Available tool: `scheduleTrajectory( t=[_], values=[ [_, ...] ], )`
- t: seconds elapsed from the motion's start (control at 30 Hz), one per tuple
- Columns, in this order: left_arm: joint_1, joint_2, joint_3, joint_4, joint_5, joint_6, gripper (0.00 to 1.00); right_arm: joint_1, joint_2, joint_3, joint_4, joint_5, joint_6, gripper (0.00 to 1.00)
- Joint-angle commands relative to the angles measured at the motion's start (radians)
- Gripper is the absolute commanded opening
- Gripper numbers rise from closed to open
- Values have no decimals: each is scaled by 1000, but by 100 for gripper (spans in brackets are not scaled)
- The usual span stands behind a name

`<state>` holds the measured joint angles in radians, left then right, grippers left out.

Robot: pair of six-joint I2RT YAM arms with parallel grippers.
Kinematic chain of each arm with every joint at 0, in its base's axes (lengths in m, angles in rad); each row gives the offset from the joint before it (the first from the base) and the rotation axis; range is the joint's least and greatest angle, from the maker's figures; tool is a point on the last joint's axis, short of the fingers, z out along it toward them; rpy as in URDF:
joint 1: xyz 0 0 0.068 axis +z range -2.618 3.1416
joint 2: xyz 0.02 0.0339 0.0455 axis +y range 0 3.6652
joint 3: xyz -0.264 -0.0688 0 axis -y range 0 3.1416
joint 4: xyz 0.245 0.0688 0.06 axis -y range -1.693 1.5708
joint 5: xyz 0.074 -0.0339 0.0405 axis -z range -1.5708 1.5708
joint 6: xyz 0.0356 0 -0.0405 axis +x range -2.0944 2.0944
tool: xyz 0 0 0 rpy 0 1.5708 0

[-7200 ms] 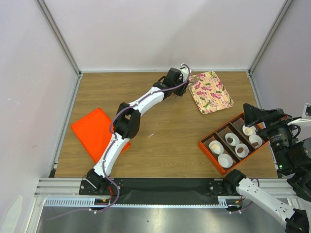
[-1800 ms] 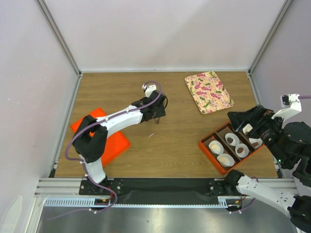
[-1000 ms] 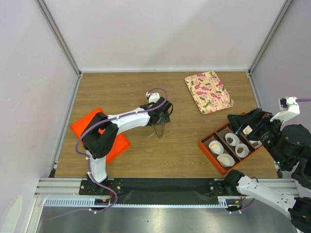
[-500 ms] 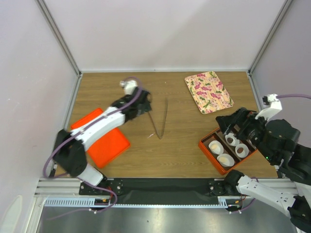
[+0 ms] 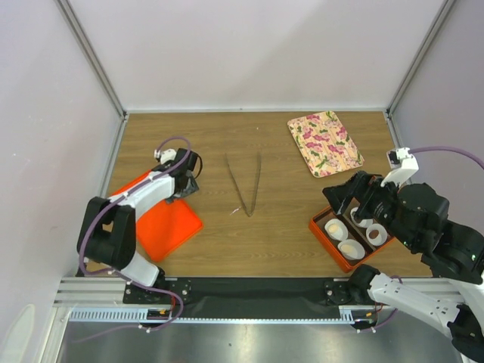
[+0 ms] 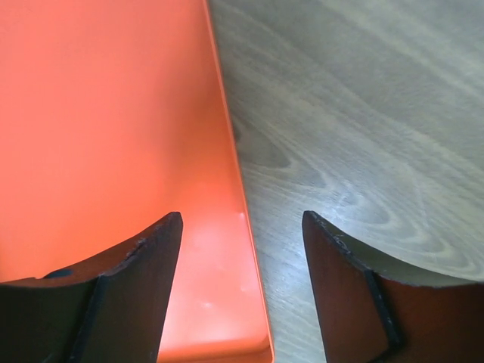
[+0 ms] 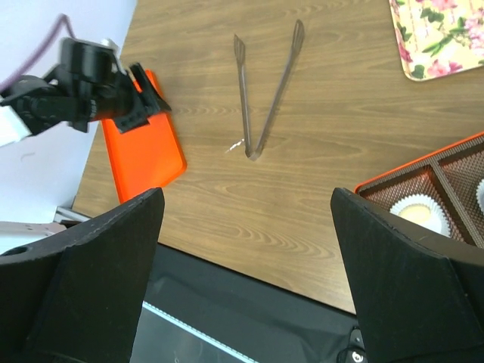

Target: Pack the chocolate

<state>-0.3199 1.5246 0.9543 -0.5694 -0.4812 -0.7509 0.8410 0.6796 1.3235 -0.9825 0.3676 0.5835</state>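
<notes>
The orange compartment box [image 5: 321, 228] at the right holds white paper cups [image 5: 336, 228]; one cup [image 5: 376, 234] seems to have a dark brown centre, perhaps the chocolate. My right arm covers the rest of the box. The right gripper [image 5: 349, 195] hangs open above the box's far-left corner, empty in the right wrist view [image 7: 247, 193]. At the left, my left gripper [image 5: 187, 184] is open and empty. In the left wrist view [image 6: 242, 219] it is low over the right edge of the orange lid [image 6: 106, 113].
Metal tongs [image 5: 246, 185] lie spread on the wood in the middle, also seen in the right wrist view [image 7: 261, 98]. A floral tray [image 5: 325, 142] sits at the back right. The orange lid [image 5: 162, 219] lies flat at the left. Grey walls enclose the table.
The left gripper let go of the tongs, which now lie on the table, and swung left over the orange lid. The right arm moved left over the box.
</notes>
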Motion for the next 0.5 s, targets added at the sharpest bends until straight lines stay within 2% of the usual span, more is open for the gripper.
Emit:
scheduleTrajectory(
  t=[0.0,0.4,0.43,0.47],
  values=[
    [21,43,-2,28,26,-13,69,4,-17,8,50,-9,-30,98],
    [22,184,-8,80,66,-53,54,4,-43,-3,30,-1,-43,98],
    [22,192,-6,77,59,-56,46,4,-43,-4,30,2,-45,98],
    [22,195,-6,72,50,-59,44,4,-48,-6,30,5,-47,98]
  ],
)
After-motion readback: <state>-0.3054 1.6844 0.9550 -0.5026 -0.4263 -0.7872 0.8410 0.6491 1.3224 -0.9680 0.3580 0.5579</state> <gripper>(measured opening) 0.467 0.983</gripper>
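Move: The orange lid's right-hand edge runs directly under the left hand, about 5 cm below its open fingers. The lid's middle lies some 8 cm to the left and 5 cm back. The metal tongs are on the wood about 21 cm to the right of this hand and 4 cm farther out. From the raised right hand, the lid's middle is roughly 51 cm to the left, 11 cm ahead and 35 cm below. Straight down, about 5 cm, the left hand sinks onto the orange lid's right edge and slows as it gets low, one finger over the lid and the other over the bare wood beside it. The fingers close from roughly three quarters open to about half on the way, ending astride the rim; no pinch can be seen yet. ##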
